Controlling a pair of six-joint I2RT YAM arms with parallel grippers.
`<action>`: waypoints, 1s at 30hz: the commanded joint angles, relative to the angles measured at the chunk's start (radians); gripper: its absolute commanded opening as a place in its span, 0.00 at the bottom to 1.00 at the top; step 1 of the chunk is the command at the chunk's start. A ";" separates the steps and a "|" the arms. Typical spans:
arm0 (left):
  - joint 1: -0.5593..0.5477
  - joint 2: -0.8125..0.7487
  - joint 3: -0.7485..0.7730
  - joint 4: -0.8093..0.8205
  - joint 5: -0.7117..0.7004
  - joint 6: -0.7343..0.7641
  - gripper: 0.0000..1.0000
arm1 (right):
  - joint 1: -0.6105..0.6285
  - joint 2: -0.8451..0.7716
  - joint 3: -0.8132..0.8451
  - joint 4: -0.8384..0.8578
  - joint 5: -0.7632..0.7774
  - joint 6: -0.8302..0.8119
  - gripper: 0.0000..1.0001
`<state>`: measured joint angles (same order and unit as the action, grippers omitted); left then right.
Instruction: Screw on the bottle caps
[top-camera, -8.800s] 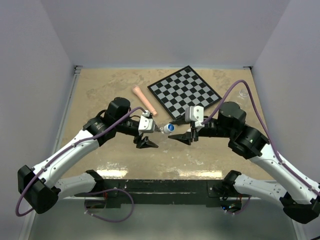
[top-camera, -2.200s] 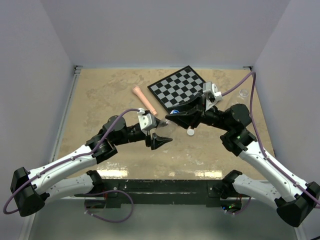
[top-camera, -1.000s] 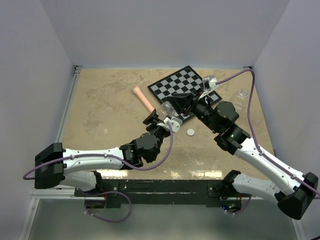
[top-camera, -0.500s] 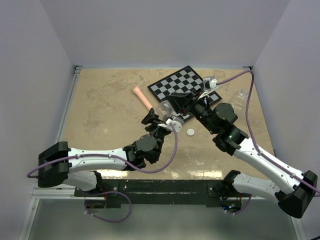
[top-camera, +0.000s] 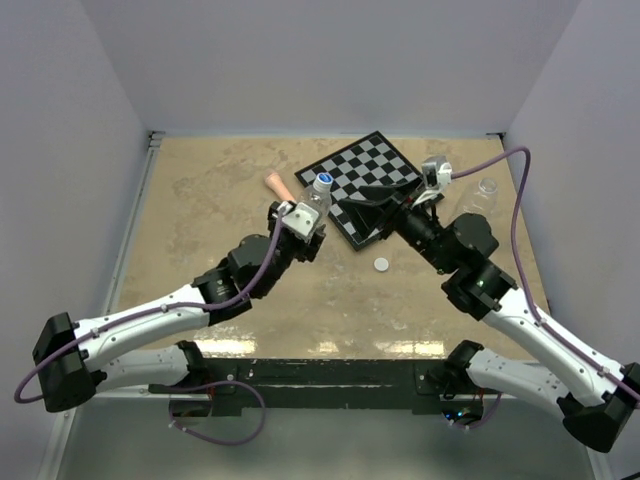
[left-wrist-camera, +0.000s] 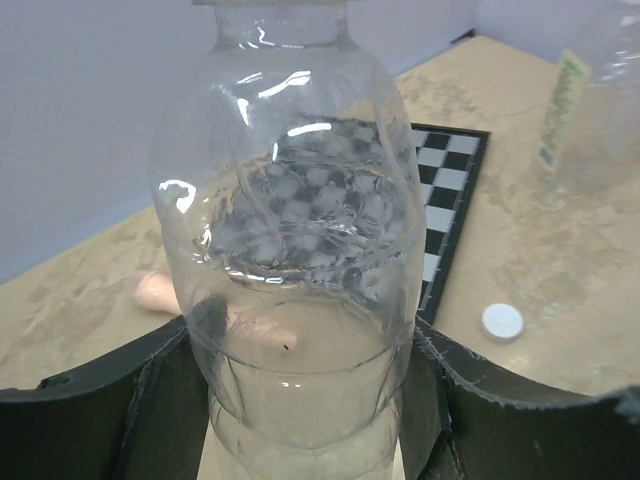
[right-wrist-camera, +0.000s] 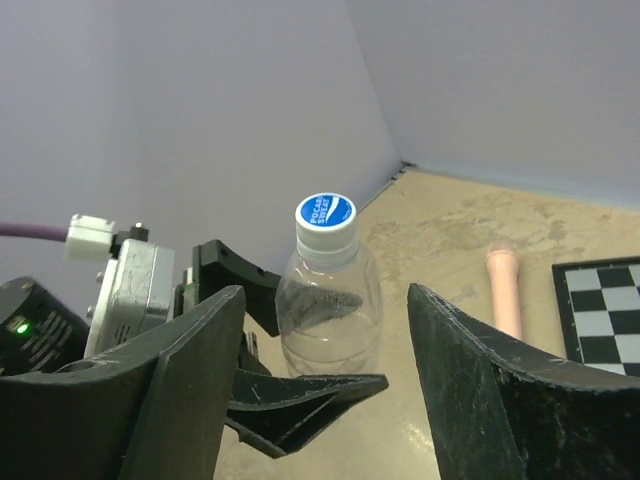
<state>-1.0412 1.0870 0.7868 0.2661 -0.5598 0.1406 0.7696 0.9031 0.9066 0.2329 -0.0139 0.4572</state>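
My left gripper (top-camera: 305, 215) is shut on the small clear bottle (top-camera: 318, 198), held upright above the table near the chessboard's left corner. In the left wrist view the bottle (left-wrist-camera: 300, 250) fills the space between the jaws. The blue cap (top-camera: 324, 182) with its white mark sits on the bottle's neck (right-wrist-camera: 325, 213). My right gripper (top-camera: 350, 210) is open just right of the bottle and touches nothing; its fingers (right-wrist-camera: 170, 380) frame the bottle from a distance. The white cap (top-camera: 381, 264) lies on the table. The larger bottle (top-camera: 483, 195) stands at the right.
A black-and-white chessboard (top-camera: 385, 175) lies at the back centre, under my right gripper. A pink tapered stick (top-camera: 278, 185) lies left of the bottle. Pale grey walls close in the back and both sides.
My right gripper has opened, let go of the blue cap and moved farther back over the table. The left arm has swung the capped bottle farther back.
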 joint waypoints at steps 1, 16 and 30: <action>0.088 -0.076 -0.059 -0.047 0.407 -0.182 0.00 | -0.065 -0.049 0.000 0.032 -0.160 -0.066 0.72; 0.239 -0.188 -0.198 0.193 1.101 -0.266 0.00 | -0.139 -0.055 -0.060 0.236 -0.665 -0.097 0.73; 0.239 -0.177 -0.190 0.255 1.285 -0.217 0.00 | -0.141 -0.035 -0.064 0.292 -0.828 -0.111 0.65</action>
<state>-0.8059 0.9138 0.5907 0.4519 0.6472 -0.1078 0.6338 0.8604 0.8425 0.4572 -0.7761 0.3538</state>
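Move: The blue-topped cap on the upright bottle stands about 5 cm ahead, 7 cm left and 3 cm below the open right hand. From that hand the loose white cap on the table is some 6 cm ahead and 11 cm right, the chessboard 28 cm ahead and 8 cm right, both roughly 35 cm down. The left hand grips the bottle, its cap about 9 cm above, 2 cm ahead and 1 cm right. Both hands draw back roughly 10 cm, left swinging the bottle clockwise, open right turning counter-clockwise towards its cap. ##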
